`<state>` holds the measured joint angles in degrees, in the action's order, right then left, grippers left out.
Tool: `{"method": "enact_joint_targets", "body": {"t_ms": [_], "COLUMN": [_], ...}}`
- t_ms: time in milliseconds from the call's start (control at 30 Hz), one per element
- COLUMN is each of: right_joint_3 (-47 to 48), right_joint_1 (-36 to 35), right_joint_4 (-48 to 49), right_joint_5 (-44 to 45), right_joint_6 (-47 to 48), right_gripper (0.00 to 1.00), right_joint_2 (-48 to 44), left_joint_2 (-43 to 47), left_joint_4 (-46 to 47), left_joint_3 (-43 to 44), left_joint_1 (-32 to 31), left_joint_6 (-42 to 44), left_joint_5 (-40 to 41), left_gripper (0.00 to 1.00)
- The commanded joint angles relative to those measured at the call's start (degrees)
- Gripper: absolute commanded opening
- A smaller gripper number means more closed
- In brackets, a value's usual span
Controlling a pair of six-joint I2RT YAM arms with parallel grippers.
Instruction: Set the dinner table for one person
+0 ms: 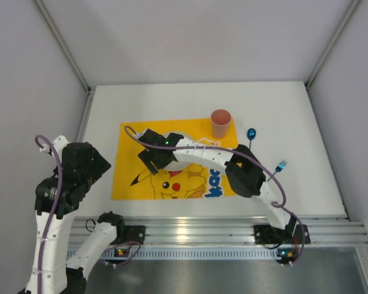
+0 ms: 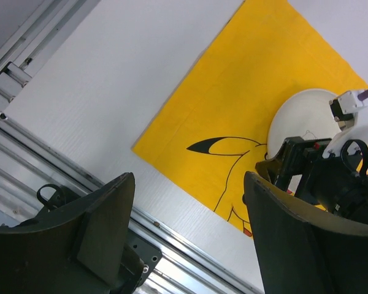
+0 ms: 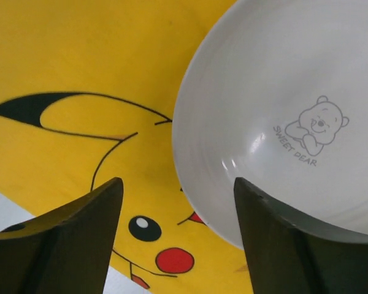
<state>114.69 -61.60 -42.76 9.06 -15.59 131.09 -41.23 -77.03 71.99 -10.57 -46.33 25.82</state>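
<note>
The dinner table (image 1: 282, 110) is a plain white top with a yellow Pikachu mat (image 1: 129, 165) on it. A white plate (image 3: 282, 92) with a small bear print lies flat on the mat. My right gripper (image 3: 178, 184) hangs open over the plate's near rim, one finger above the plate and the other above the mat, holding nothing. From above, the right gripper (image 1: 156, 158) covers most of the plate (image 1: 175, 136). My left gripper (image 2: 189, 177) is open and empty above the table's near left edge, apart from the plate (image 2: 300, 113).
A pink cup (image 1: 221, 122) stands upright at the mat's far right corner. A blue spoon (image 1: 251, 133) lies just right of it on the table, and a small blue utensil (image 1: 281, 165) lies nearer the right arm. A metal rail (image 1: 190, 229) runs along the near edge.
</note>
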Motion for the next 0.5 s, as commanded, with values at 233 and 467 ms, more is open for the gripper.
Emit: {"method": "enact_joint_targets", "body": {"t_ms": [233, 467], "right_joint_3": [-1.22, -11.67], "right_joint_1": [1.57, 5.43], "right_joint_4": [-3.11, -8.99], "right_joint_5": [4.38, 18.95], "right_joint_6": [-1.10, -3.47], "right_gripper": [0.96, 1.00], "right_joint_2": [-24.80, -49.92], "left_joint_2": [-5.07, -14.39], "left_joint_4": [5.47, 21.38], "left_joint_3": [2.46, 4.12], "left_joint_1": [-0.07, -2.08], "left_joint_6": [5.27, 8.00], "left_joint_5": [-1.12, -10.52], "left_gripper": [0.75, 0.72]}}
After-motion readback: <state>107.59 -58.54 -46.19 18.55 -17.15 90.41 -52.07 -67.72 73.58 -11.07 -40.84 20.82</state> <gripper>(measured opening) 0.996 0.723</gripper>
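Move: The plate, already laid on the yellow mat, has its middle roughly 6 cm ahead and 6 cm to the right of the right hand, about a centimetre lower, its near-left rim by the fingertips. From this hand the pink cup stands some 14 cm ahead and 23 cm right, and the spoon lies about 6 cm ahead and 34 cm right. From the left hand, the plate is about 15 cm ahead, 22 cm right and 21 cm below. The plate is left where it lies: the right fingers, already parted, finish opening wide while the hand backs off its rim about a centimetre, then climbs fast by almost 30 cm, swinging some 12 cm right and tilting up so the fingers point less steeply down. The left hand, open and empty, drifts about 6 cm forward and slightly right, towards the mat. ##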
